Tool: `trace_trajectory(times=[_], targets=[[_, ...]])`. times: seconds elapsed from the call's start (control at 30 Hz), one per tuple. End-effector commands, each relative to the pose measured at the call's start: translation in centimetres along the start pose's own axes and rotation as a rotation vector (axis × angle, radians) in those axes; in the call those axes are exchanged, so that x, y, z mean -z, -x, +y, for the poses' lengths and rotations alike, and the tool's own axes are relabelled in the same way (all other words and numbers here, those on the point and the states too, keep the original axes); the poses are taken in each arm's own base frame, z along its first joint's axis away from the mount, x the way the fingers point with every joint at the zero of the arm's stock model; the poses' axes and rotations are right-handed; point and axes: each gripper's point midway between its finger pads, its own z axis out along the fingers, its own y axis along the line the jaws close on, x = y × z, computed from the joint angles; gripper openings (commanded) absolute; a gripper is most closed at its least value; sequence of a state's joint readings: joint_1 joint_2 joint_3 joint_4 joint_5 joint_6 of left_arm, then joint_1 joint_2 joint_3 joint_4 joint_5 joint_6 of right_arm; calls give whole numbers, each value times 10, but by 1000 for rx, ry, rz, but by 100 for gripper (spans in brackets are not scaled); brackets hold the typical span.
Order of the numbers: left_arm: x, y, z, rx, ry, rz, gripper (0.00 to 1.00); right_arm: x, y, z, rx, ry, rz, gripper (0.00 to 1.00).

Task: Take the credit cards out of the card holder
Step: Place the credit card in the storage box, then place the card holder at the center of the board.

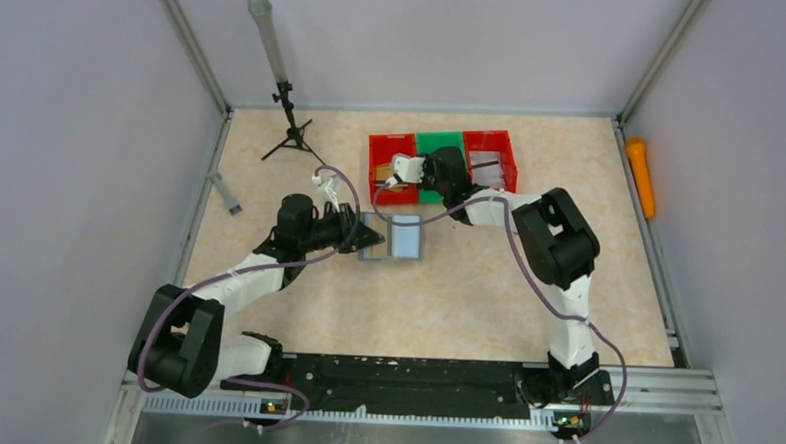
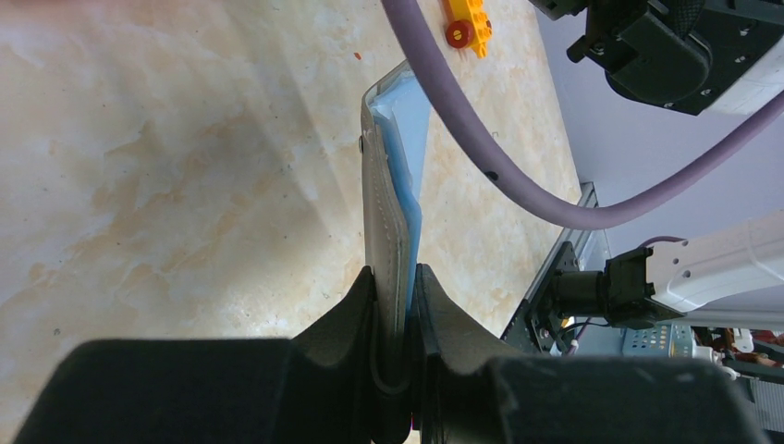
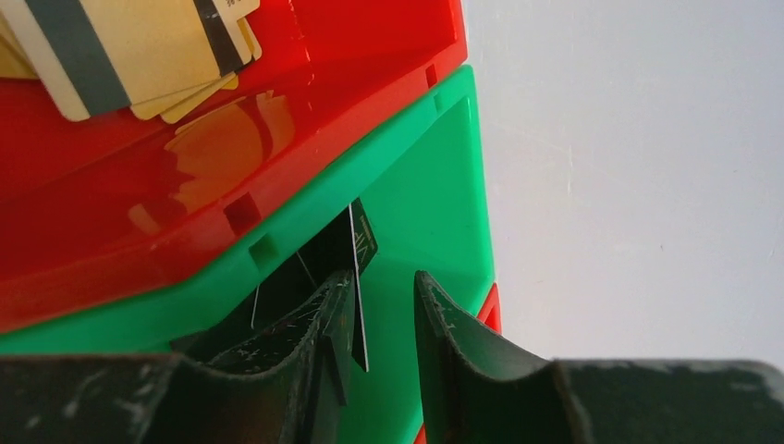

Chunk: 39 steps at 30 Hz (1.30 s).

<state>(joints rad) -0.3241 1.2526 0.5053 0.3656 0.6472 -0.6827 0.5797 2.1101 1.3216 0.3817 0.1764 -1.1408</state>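
The grey card holder [image 1: 396, 237] is held open above the table, its silvery-blue inside facing up. My left gripper [image 1: 358, 233] is shut on the holder's left edge; in the left wrist view the holder [image 2: 386, 203] runs edge-on out of the gripper [image 2: 396, 277]. My right gripper [image 1: 396, 174] hovers over the bins. In the right wrist view it [image 3: 384, 282] stands open above the green bin [image 3: 434, 185]. A dark credit card [image 3: 363, 242] hangs edge-on between the jaws, against the left finger and apart from the right one. Gold credit cards [image 3: 139, 46] lie in the red bin [image 3: 185, 185].
Three bins stand in a row at the back: red [image 1: 392, 147], green [image 1: 440, 142], red [image 1: 492, 151]. A small tripod [image 1: 291, 127] stands at the back left. A grey bar [image 1: 225, 193] lies by the left wall and an orange object [image 1: 641, 178] by the right wall.
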Motion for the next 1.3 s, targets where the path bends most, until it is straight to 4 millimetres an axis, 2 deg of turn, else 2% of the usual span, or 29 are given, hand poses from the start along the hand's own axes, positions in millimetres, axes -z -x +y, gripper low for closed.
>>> trace_trajectory(times=[0.0, 0.27, 0.43, 0.47, 0.6, 0.73, 0.77, 0.8, 0.87, 0.93, 1.13, 1.27], targets=[[-1, 22, -19, -59, -61, -52, 3, 30, 28, -48, -86, -90, -87, 32], [-2, 22, -14, -64, -41, -56, 3, 84, 43, -70, -218, -104, -106, 35], [-3, 22, -11, -66, -29, -57, 4, 118, 57, -71, -411, -88, -172, 37], [-3, 22, -11, -66, -26, -55, 4, 124, 63, -68, -458, -69, -200, 39], [-5, 21, -9, -60, -27, -45, 4, 154, 86, -72, -752, -40, -291, 63], [-8, 19, -7, -48, -34, -30, 5, 179, 92, -75, -1110, -17, -292, 90], [-9, 17, -7, -43, -36, -24, 5, 184, 95, -72, -1259, 11, -277, 93], [-10, 17, -7, -40, -40, -18, 5, 188, 98, -68, -1310, 43, -267, 93], [-13, 15, -7, -30, -48, -4, 5, 197, 114, -57, -1315, 166, -302, 94], [-15, 13, -5, -19, -51, 10, 5, 199, 118, -37, -1372, 244, -305, 94], [-22, 9, 1, 10, -43, 45, 6, 192, 117, 20, -1466, 385, -299, 95], [-30, 0, 24, 55, 55, 107, 6, 194, 109, 54, -1460, 422, -332, 95]])
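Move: The right hand is down in the green box, its loosened black card beside one finger; the black cards lie about 2 cm back, 1 cm left and 4 cm below. The card holder is roughly 22 cm back, 10 cm left and 3 cm higher, its middle about 1 cm ahead, 4 cm right and 1 cm below the left hand. The left red box's middle is some 11 cm left, 3 cm back and 5 cm below the right hand. Backing and rising out of the green box, the right hand leaves the already loosened black card, climbs some 15 cm over the near rim, then sinks towards the card holder, ending about 20 cm back. It rolls roughly 80 degrees, left side up, swings its fingers more to the left and opens them wide. The left hand keeps its pinch on the holder and lowers it late, tipping slightly down. ##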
